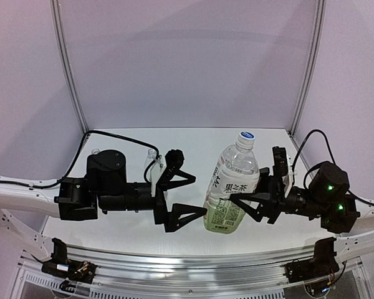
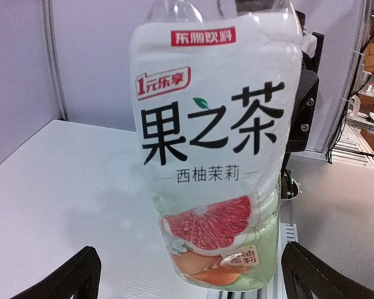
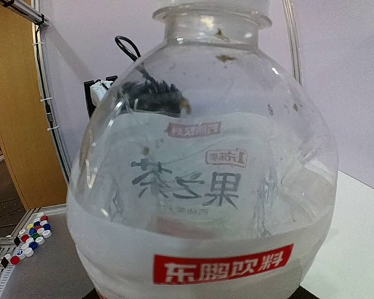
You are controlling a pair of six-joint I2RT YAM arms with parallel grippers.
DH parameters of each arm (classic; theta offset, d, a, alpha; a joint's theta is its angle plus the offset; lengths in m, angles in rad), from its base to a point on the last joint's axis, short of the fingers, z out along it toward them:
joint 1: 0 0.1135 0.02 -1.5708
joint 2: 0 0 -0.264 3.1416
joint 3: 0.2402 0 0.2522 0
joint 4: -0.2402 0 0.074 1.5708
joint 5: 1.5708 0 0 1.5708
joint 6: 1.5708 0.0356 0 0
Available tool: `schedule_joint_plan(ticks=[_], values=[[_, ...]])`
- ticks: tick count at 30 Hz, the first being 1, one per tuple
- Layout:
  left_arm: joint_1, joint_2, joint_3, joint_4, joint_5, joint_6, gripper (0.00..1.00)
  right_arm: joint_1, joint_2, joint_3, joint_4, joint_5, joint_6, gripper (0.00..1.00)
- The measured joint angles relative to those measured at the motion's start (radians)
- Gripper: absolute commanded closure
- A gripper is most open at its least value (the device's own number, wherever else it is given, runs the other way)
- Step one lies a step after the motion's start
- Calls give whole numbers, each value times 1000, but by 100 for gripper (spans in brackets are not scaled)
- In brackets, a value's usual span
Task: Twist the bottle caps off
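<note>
A large clear bottle [image 1: 232, 187] with a white-and-green label stands tilted at the table's middle, its white-and-blue cap [image 1: 246, 136] screwed on top. My right gripper [image 1: 243, 205] reaches in from the right and is shut on the bottle's lower half. In the right wrist view the bottle [image 3: 199, 187] fills the frame and hides the fingers. My left gripper [image 1: 200, 195] is open just left of the bottle, without touching it. In the left wrist view its two fingertips [image 2: 68, 280] stand wide on either side of the label [image 2: 215, 156]. No other bottles are clearly seen.
A small clear piece [image 1: 152, 152] shows behind the left arm. A metal rail [image 1: 187, 258] runs along the near edge. Frame posts [image 1: 68, 68] [image 1: 308, 62] rise at the back corners. Several loose caps [image 3: 31, 240] lie off the table's side.
</note>
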Motion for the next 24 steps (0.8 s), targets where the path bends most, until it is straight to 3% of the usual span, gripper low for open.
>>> schedule_joint_plan(ticks=[11, 15, 24], values=[[3, -173, 18, -190, -255, -58, 1, 0, 33, 43, -99, 144, 1, 69], [18, -205, 90, -289, -339, -97, 1, 0, 54, 48, -124, 158, 0, 65], [35, -281, 130, -383, -315, -84, 2, 0, 122, 121, -206, 71, -29, 65]])
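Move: The blue bottle cap, with the right hand holding its bottle, is roughly 9 cm to the right of the left hand, level with it fore and aft, and some 15 cm higher. The held bottle's middle lies only about 8 cm to the left hand's right, 1 cm back and 4 cm up, while the standing clear bottle is some 22 cm ahead, 13 cm left and 20 cm below. From the right hand, the cap is about 11 cm above, 1 cm ahead and 2 cm right. The right fingers keep their pinch on the bottle's sides while that hand eases forward, then sinks about 3 cm and drifts left, its fingertips rolling some 10 degrees downward to straighten the bottle. The left hand, already wide open, backs off the bottle, some 9 cm left and 8 cm up with a smaller reach forward, turning about 20 degrees counter-clockwise. ##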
